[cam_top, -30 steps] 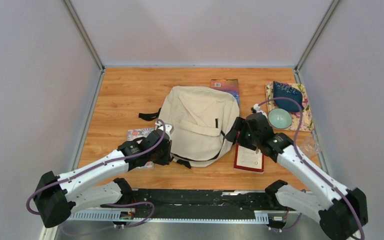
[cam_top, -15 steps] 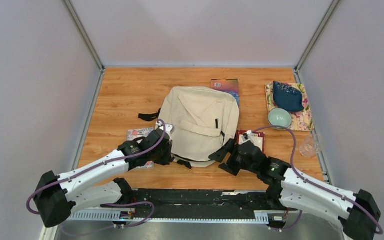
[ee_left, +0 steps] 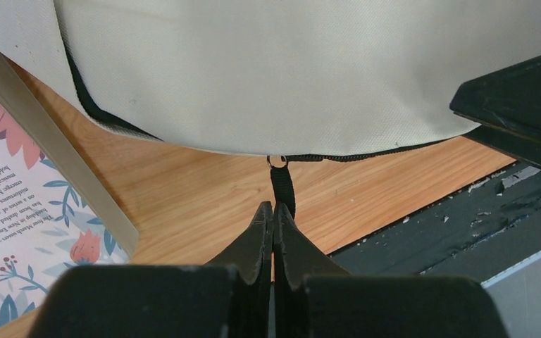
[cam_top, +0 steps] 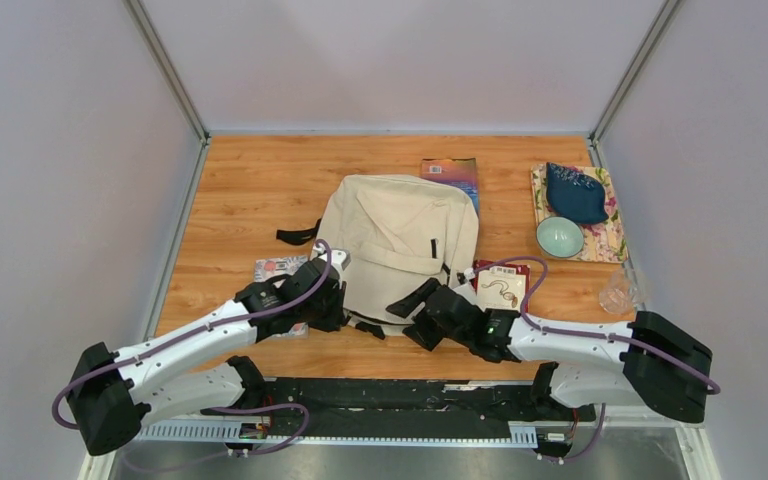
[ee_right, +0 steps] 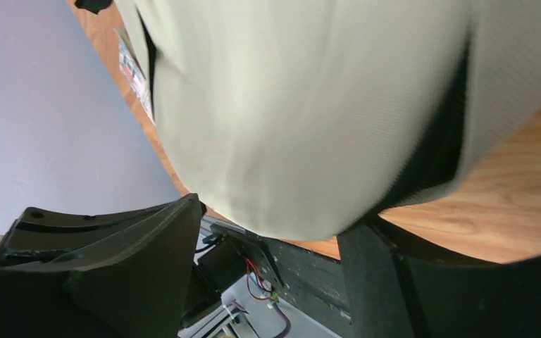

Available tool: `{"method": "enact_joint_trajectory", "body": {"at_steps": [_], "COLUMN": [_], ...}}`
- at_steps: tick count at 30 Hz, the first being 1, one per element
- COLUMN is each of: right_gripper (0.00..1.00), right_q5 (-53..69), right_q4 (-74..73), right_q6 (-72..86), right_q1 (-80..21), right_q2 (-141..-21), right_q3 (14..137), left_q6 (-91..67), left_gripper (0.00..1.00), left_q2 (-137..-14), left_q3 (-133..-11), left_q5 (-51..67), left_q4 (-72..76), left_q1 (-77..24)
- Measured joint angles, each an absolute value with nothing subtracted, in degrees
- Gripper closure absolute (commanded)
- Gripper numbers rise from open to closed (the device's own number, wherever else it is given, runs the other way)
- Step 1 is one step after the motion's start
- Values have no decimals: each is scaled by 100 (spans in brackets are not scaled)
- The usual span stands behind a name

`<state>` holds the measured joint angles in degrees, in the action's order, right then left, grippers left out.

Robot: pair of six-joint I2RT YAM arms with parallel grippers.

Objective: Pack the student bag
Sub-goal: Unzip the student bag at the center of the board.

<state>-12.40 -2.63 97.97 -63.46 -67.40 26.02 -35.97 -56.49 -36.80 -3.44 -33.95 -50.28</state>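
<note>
The student bag (cam_top: 400,245), a cream canvas backpack, lies flat in the middle of the table, and its fabric fills the upper part of the left wrist view (ee_left: 289,70). My left gripper (ee_left: 273,209) is at the bag's near left corner (cam_top: 332,305), shut on the black zipper pull (ee_left: 282,184) that hangs from a small ring on the zip. My right gripper (cam_top: 417,312) is low at the bag's near edge and open. Its two fingers (ee_right: 134,260) stand wide apart, with the bag's rounded edge (ee_right: 289,141) just above and between them, and nothing is gripped.
A red book (cam_top: 503,286) lies right of the bag, and a colourful book (cam_top: 452,169) pokes out behind it. A floral book (cam_top: 278,268) sits under my left arm. At the far right are a floral notebook with a blue pouch (cam_top: 574,192), a teal bowl (cam_top: 559,236) and a clear cup (cam_top: 620,292).
My right arm has swung from the bag's right side down and left to its near edge, uncovering the red book. The left arm has held still on the pull.
</note>
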Motion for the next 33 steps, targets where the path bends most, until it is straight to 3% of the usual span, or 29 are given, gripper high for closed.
{"method": "enact_joint_trajectory", "body": {"at_steps": [1, 3, 4, 5, 11, 19, 31, 32, 33], "right_gripper": [61, 81, 98, 100, 100, 100, 100, 97, 86], "right_q5": [-1321, -1424, -1457, -1470, -1409, -1253, -89, -10, 113], "right_q4": [-226, -185, -158, -132, -215, -1007, -1219, -1223, -1221], "right_q6": [9830, 9817, 9797, 9745, 9360, 7937, 5791, 5732, 5690], "right_q1": [-6335, -6283, -6237, -6189, -5800, -5212, -4648, -4587, -4504], "right_q2": [-6840, -6956, -6967, -6965, -6418, -5131, -4375, -4285, -4167], "right_q3": [2687, 2834, 2871, 2875, 2687, 2620, 2434, 2370, 2276], "left_q6": [-3594, -3586, -3575, -3564, -3454, -3393, -3424, -3424, -3424], "left_gripper": [100, 100, 100, 100, 100, 100, 100, 100, 100], "left_q2": [-5638, -5596, -5570, -5548, -5433, -5446, -5704, -5739, -5763], "left_q3": [-3680, -3680, -3680, -3680, -3682, -3929, -4077, -4069, -4045], "left_q5": [-346, -346, -346, -349, -598, -1870, -2386, -2327, -2276], "left_q4": [-3398, -3400, -3402, -3404, -3500, -4254, -4195, -4152, -4104], "left_q1": [-5028, -5028, -5030, -5033, -5054, -5037, -4827, -4827, -4827]}}
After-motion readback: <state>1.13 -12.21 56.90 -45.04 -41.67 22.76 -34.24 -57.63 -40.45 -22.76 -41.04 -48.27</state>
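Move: The bag's near zip edge lies just ahead of the open right hand, about 2 cm forward and near its height; a black bag strap is 6 cm left of that hand and level fore-and-aft, and the red book about 20 cm right and 3 cm farther out, both lower. The left hand already holds the zip's pull strap, its slider some 3 cm ahead and 2 cm to the right; the flowered book lies about 12 cm left, 6 cm farther out and lower. The right fingers close on the bag's near zip edge as the hand slips some 3 cm forward; still pinching, that hand draws the edge about 7 cm right and 5 cm up, tilting and turning counter-clockwise as it eases back a little. The shut left fingers keep the pull strap and swing it left and forward, about 7 cm, towards the flowered book. ##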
